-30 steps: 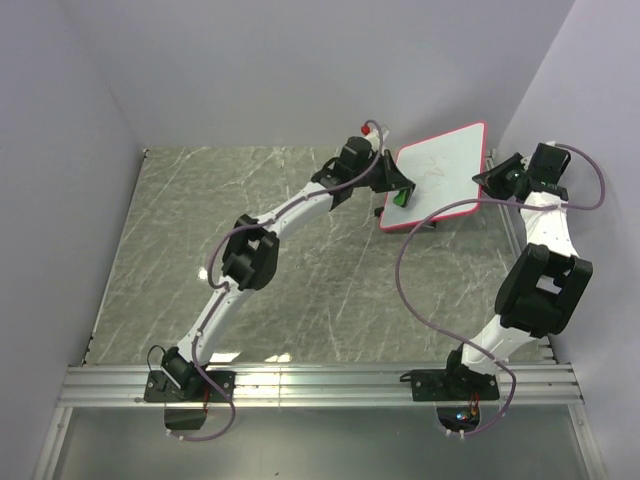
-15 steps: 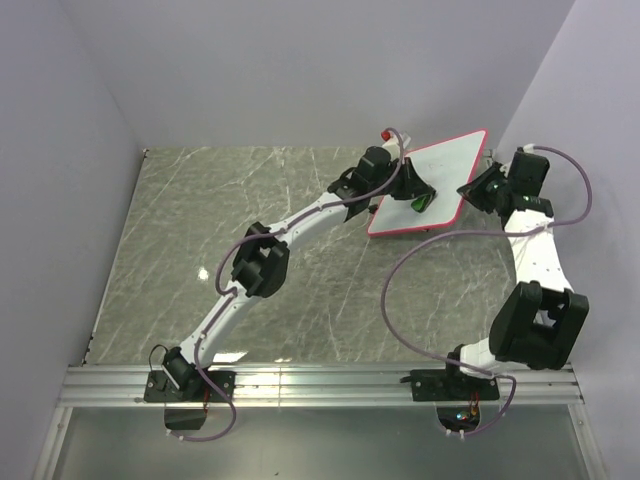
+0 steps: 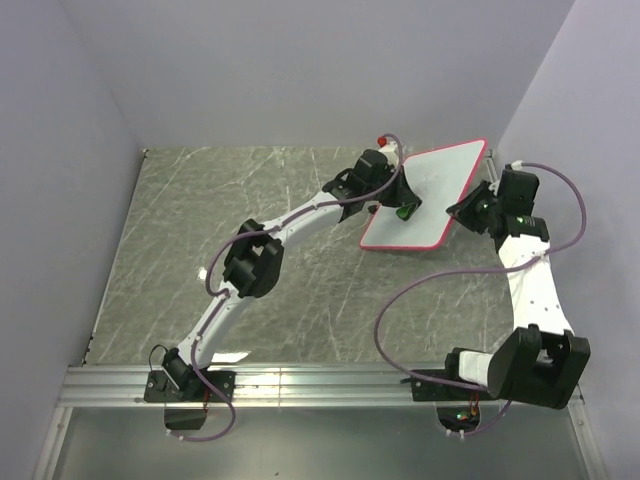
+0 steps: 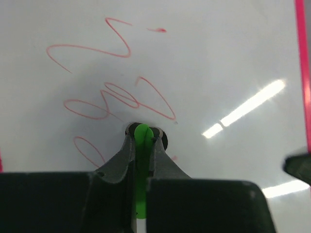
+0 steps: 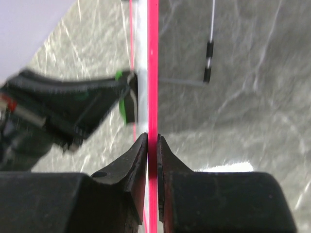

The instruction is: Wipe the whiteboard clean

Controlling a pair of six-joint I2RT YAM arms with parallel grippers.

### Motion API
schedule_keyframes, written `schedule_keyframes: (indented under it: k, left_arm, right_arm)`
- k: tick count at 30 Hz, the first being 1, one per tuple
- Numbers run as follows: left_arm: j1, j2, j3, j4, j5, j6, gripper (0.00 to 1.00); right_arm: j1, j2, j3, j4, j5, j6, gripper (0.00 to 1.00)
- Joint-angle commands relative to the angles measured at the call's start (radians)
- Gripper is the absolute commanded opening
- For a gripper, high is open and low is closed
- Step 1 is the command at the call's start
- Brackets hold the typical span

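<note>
The whiteboard (image 3: 432, 195), white with a red-pink rim, is held tilted above the table at the back right. Red scribbles (image 4: 114, 94) cover its face in the left wrist view. My right gripper (image 3: 458, 213) is shut on the board's right rim (image 5: 152, 73), which runs edge-on between its fingers. My left gripper (image 3: 405, 208) is shut on a small green block (image 4: 142, 141), whose tip touches the board just below the scribbles. From the right wrist view the left gripper (image 5: 127, 104) and its green block (image 5: 122, 109) sit against the board's face.
The grey marbled table (image 3: 215, 257) lies beneath, with lilac walls on three sides. The board's thin metal stand with black sleeves sticks out behind it. An aluminium rail (image 3: 320, 385) carries both arm bases at the near edge.
The right gripper closed on the board's rim and pulled the board down and left, tilting it. The left gripper with the green block stayed on the board's face.
</note>
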Motion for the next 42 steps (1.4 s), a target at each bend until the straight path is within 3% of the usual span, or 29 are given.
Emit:
schedule_keyframes:
  k: [1,5,12,17,28,34,42]
  left_arm:
    - [0.006,-0.008,0.003,-0.051,-0.043,0.045,0.0]
    - [0.022,0.007,0.013,-0.062,-0.057,0.046,0.0]
    - [0.023,0.012,0.018,-0.108,-0.025,0.063,0.0]
    - [-0.08,-0.152,-0.078,-0.119,-0.031,0.15,0.0]
    - [-0.188,-0.476,-0.399,-0.019,0.099,0.097,0.0]
    - [-0.176,-0.398,-0.254,-0.137,0.029,0.147,0.0]
    - [-0.131,-0.456,-0.237,-0.178,-0.002,0.157,0.0]
  right_arm:
    - [0.049,-0.078,-0.019,-0.13,-0.079,0.001,0.0]
    - [0.052,-0.21,-0.039,-0.16,-0.088,0.028,0.0]
    - [0.052,-0.273,-0.087,-0.201,-0.09,0.022,0.0]
    - [0.056,-0.262,-0.099,-0.18,-0.076,0.021,0.0]
    - [0.078,-0.255,-0.065,-0.18,-0.053,0.011,0.0]
    - [0.078,-0.311,0.017,-0.249,-0.079,0.031,0.0]
    - [0.076,-0.462,0.056,-0.322,-0.148,0.123,0.0]
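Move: The left gripper already holds the green eraser against the steeply tilted whiteboard's left-facing side. The red marks centre about 5 cm ahead of it, neither left nor right, and 2 cm lower; the board's gripped edge is 11 cm to its right, 1 cm back and 6 cm higher. From the right gripper, still pinching that edge, the marks lie roughly 6 cm ahead, 11 cm left and 8 cm below. Keep the eraser on the whiteboard and nudge it a little left, down and forward, then sweep it quickly back and up across the face, about 18 cm back, and finish easing slightly forward. Meanwhile, with the right gripper keeping its pinch on the edge, pull the board back and some left early on, pause, then draw it farther back while lifting about 5 cm. ##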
